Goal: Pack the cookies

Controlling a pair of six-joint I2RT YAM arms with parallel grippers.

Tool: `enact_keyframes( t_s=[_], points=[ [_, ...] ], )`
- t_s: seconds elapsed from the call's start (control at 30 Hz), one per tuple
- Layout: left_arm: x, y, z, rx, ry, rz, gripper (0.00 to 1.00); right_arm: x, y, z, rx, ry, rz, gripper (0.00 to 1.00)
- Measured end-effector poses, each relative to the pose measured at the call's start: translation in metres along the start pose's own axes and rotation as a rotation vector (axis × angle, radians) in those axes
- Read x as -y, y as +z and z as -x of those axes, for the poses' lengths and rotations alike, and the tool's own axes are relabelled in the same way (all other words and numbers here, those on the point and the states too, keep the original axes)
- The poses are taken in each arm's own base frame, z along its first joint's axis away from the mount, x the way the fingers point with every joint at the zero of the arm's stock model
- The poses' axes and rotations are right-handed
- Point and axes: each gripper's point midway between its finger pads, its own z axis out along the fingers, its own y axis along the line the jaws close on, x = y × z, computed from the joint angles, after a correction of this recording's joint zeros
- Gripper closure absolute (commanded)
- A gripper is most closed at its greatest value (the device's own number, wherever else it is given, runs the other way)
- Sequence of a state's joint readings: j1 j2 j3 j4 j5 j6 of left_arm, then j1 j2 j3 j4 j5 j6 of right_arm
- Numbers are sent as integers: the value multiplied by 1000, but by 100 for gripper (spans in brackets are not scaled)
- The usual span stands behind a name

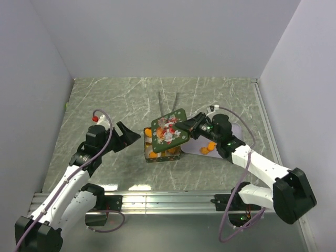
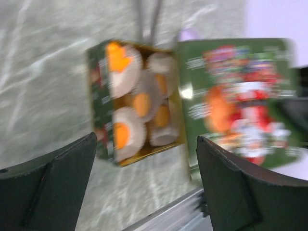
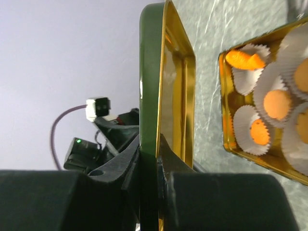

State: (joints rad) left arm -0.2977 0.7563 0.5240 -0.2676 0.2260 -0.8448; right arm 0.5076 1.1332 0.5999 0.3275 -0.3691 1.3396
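Note:
A green tin (image 1: 164, 158) stands mid-table, holding white paper cups with orange cookies (image 1: 153, 154) in them. In the left wrist view the tin (image 2: 96, 91) is blurred, and its cookies (image 2: 121, 134) show in the cups. My right gripper (image 1: 185, 127) is shut on the edge of the tin's green printed lid (image 1: 169, 131), holding it tilted over the tin's right side. The right wrist view has the lid (image 3: 148, 96) edge-on between my fingers (image 3: 156, 161), with the tin's gold rim (image 3: 224, 110) and cookies (image 3: 277, 104) to the right. My left gripper (image 1: 127, 137) stands open and empty, just left of the tin.
A pale plate (image 1: 195, 148) under the right arm carries a few more orange cookies (image 1: 206, 149). Metal tongs (image 1: 168, 102) lie behind the tin. Walls close in the table on three sides, and an aluminium rail (image 1: 168, 198) runs along the near edge.

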Motion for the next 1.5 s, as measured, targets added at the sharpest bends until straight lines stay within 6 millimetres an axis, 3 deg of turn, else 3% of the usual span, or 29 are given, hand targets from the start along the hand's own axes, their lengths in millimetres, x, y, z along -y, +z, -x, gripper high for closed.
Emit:
enact_keyframes(
  t_s=[0.17, 0.37, 0.8, 1.03, 1.23, 1.5],
  points=[
    [30, -5, 10, 44, 3, -147, 11, 9, 23, -27, -69, 19, -11, 100],
    [29, -8, -5, 43, -10, -229, 12, 12, 47, -50, -122, 22, -22, 100],
    [-15, 20, -44, -70, -53, -156, 14, 20, 67, -47, -65, 40, -20, 100],
    [-15, 34, -41, -64, -36, -173, 16, 31, 67, -44, -33, 39, -42, 100],
    [-26, 54, -50, -121, -50, -144, 25, 49, 64, -45, -21, 44, -83, 100],
    [-16, 71, -43, -136, -42, -192, 31, 56, 61, -42, -14, 42, -93, 100]
  ],
)
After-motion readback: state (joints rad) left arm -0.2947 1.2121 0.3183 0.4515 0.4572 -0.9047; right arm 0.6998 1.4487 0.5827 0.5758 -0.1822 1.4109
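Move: The lid, still pinched in the right fingers, has its middle about 17 cm to the left hand's right, 1 cm farther out and some 3 cm higher. The cookie tin lies about 9 cm to the right hand's left, level fore and aft, and 18 cm below it. From the right hand, the purple tray is roughly 13 cm right, 3 cm ahead and 20 cm down; the tongs are some 15 cm ahead, 7 cm left and 21 cm down. Over the cookie tin comes the lid, still pinched by the right hand, which goes left about 7 cm, sinking as it goes, then lowers further with a small drift back right, some 7 cm down in all. The left hand lifts 3 cm, then drops about 10 past where it began and works rightward and a little forward to the lid's left edge, its fingers narrowing partway around it. ##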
